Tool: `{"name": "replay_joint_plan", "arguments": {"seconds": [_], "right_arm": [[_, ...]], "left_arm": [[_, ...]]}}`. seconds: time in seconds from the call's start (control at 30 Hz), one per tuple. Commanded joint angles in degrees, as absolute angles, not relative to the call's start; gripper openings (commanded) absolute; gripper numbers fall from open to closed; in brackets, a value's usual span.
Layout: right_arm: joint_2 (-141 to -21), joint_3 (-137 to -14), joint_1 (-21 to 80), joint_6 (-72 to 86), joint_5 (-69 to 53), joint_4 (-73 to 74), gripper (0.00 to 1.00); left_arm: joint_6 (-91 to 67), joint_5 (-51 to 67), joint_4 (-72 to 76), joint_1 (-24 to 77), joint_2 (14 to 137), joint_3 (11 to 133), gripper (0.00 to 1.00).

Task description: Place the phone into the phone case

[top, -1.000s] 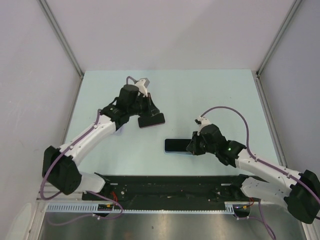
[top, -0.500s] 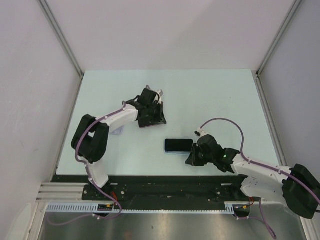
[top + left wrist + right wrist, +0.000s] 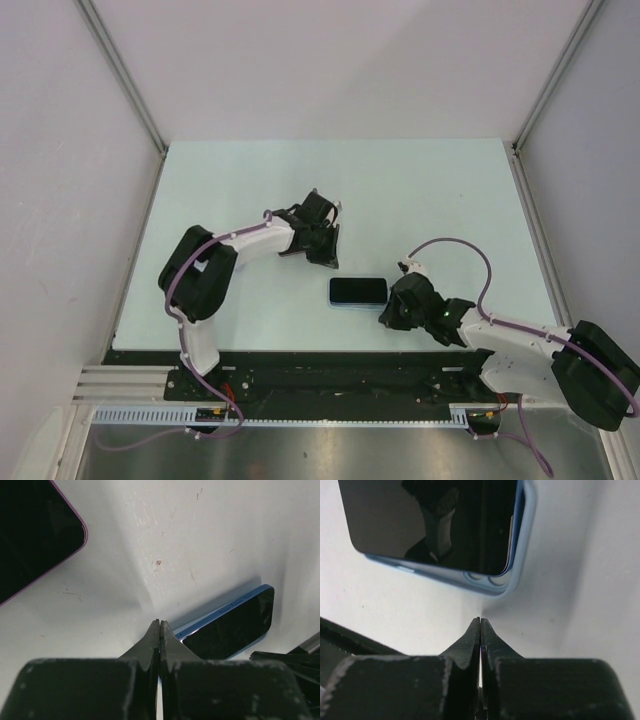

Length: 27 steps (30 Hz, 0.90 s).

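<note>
The phone [image 3: 358,290] lies flat, black screen up, near the middle of the table. A light blue phone case [image 3: 525,535] shows as a rim round its edge. In the left wrist view the same blue edge [image 3: 220,611] carries side buttons beside the dark screen [image 3: 235,627]. My left gripper [image 3: 328,262] is shut and empty, with its tips [image 3: 160,622] low on the table just off the phone's far-left corner. The right gripper [image 3: 390,303] is shut too, and its tips [image 3: 480,620] point at the case's rounded right corner from a short gap away.
A flat dark thing with a purple rim [image 3: 35,535] lies on the table behind the left gripper. In the top view the left arm mostly covers it. A black rail [image 3: 330,370] runs along the near table edge. Grey walls enclose the table.
The left arm has folded and swung its gripper from over the purple-rimmed thing down toward the phone's left end. The right gripper shifted slightly beside the phone's right end. Both stayed shut.
</note>
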State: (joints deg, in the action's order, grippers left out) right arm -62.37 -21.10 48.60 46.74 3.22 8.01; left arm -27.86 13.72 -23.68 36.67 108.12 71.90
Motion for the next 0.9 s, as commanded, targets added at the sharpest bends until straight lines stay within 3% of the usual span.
{"name": "replay_joint_plan", "arguments": {"seconds": [0.0,0.47,0.87], "right_arm": [[-63.1,-21.0,46.8,46.6,8.9,4.1,0.00],[-72.4,-21.6,37.9,42.2,4.3,-13.0,0.00],[-86.7,-30.1,34.5,38.8,-3.8,-20.4,0.00]], "left_arm": [[-27.9,10.3,-24.0,37.8,105.2,68.7,0.00],[-32.8,15.2,-15.4,40.1,99.4,55.6,0.00],[-37.7,15.9,-13.2,45.4,92.8,50.4,0.00]]}}
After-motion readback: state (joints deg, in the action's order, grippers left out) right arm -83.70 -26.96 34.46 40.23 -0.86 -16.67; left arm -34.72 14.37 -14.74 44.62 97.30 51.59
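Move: The phone, lying in its case lengthwise left to right, has its middle some 6 cm back and 7 cm right of the left hand and about 3 cm lower. From the right hand it is roughly 8 cm ahead, 7 cm left and barely lower. A pink-rimmed phone lies about 9 cm ahead and 9 cm left of the left hand. Shut fingertips of both hands come against opposite ends of the case and push them round counter-clockwise. The left drops about 2.5 cm just off the left end, then draws straight back, some 10 cm in all; the right sweeps about 11 cm forward close to the table, veering slightly right and then left. ##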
